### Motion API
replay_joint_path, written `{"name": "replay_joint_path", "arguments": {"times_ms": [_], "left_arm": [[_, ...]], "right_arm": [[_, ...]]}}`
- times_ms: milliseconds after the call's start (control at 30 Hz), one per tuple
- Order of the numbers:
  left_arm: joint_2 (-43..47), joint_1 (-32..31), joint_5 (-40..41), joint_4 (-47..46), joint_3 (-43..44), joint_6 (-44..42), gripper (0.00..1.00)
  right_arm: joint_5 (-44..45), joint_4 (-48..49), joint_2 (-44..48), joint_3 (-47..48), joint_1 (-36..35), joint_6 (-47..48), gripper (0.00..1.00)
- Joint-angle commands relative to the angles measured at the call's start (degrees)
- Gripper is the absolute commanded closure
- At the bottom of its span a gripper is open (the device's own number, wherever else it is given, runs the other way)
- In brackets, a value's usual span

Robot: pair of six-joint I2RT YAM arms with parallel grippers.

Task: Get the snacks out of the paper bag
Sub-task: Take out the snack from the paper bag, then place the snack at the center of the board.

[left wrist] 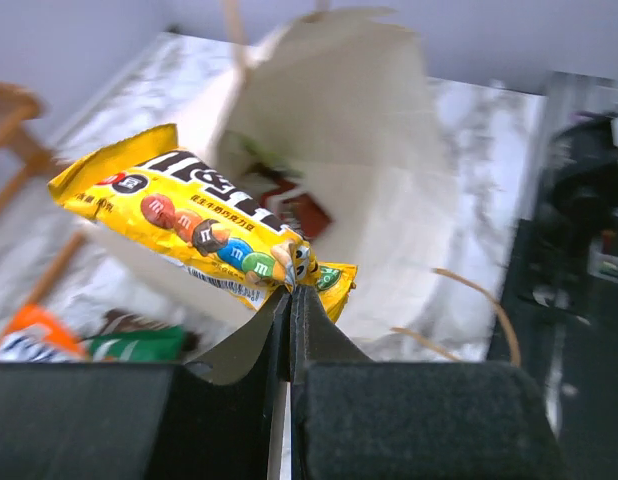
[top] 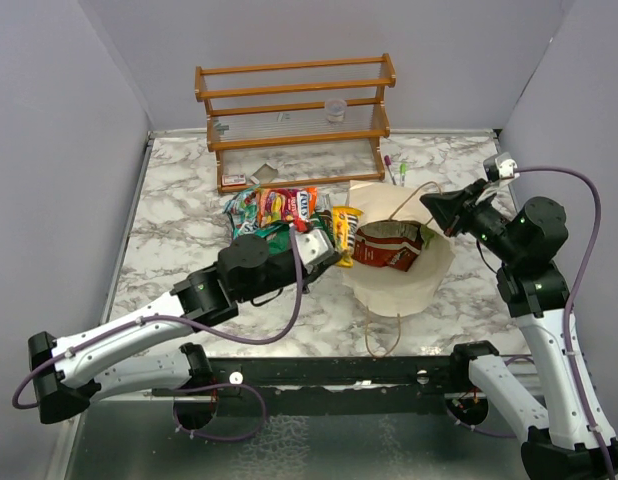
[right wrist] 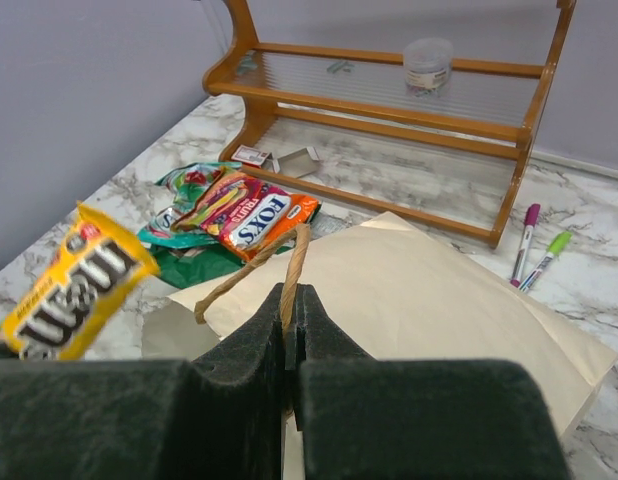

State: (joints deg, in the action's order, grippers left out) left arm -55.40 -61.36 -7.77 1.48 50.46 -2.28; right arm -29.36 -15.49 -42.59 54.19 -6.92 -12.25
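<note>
The cream paper bag [top: 401, 288] stands open at the table's middle right, with a red-brown packet [top: 387, 247] inside its mouth. My left gripper [top: 327, 252] is shut on the end of a yellow packet [top: 345, 232], held in the air just left of the bag's rim. The left wrist view shows this packet [left wrist: 189, 228] pinched at my fingertips, with the bag [left wrist: 369, 140] behind it. My right gripper [top: 441, 210] is shut on the bag's tan handle [right wrist: 291, 265] and holds it up over the bag [right wrist: 449, 300]. Several packets [top: 274, 210] lie piled left of the bag.
A wooden slatted rack [top: 294, 105] stands at the back with a small clear cup [top: 335, 108] on it. Two pens [right wrist: 537, 255] lie near its right foot. The bag's other handle [top: 374, 335] trails toward the front edge. Grey walls enclose both sides.
</note>
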Motion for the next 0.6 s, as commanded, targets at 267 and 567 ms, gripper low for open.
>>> {"name": "replay_joint_path", "arguments": {"times_ms": [267,567], "left_arm": [[7.26,2.92,50.09,-7.81,-4.71,-6.96,1.00],[0.22,20.97,29.53,-2.98,-2.59,3.04,1.00]], "right_arm": [[1.08,2.13,0.84,-1.32,-0.20,0.31,0.98],[0.25,2.30,0.92,-1.44,-0.20,0.29,0.98]]}}
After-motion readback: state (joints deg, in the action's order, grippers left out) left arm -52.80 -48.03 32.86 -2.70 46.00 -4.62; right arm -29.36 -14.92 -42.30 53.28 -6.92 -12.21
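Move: Ahead of the left hand, which holds the yellow M&M's packet, the snack pile lies on the table about 25 cm farther out, 11 cm to its left and some 27 cm below. The paper bag stands roughly 10 cm ahead and 15 cm to its right, about 20 cm lower; the wooden rack is about 40 cm ahead and 8 cm left, 18 cm below. From the right hand the snack pile lies about 15 cm ahead, 31 cm left and 31 cm below. Swinging away from the paper bag towards the snack pile, the left hand carries the pinched M&M's packet about 15 cm left and nearly as far forward, rising a little and then sinking back to much the same height. The wrist turns some 55 degrees counter-clockwise until the fingers point forward; they stay shut. The right hand keeps still, holding the bag's handle. ##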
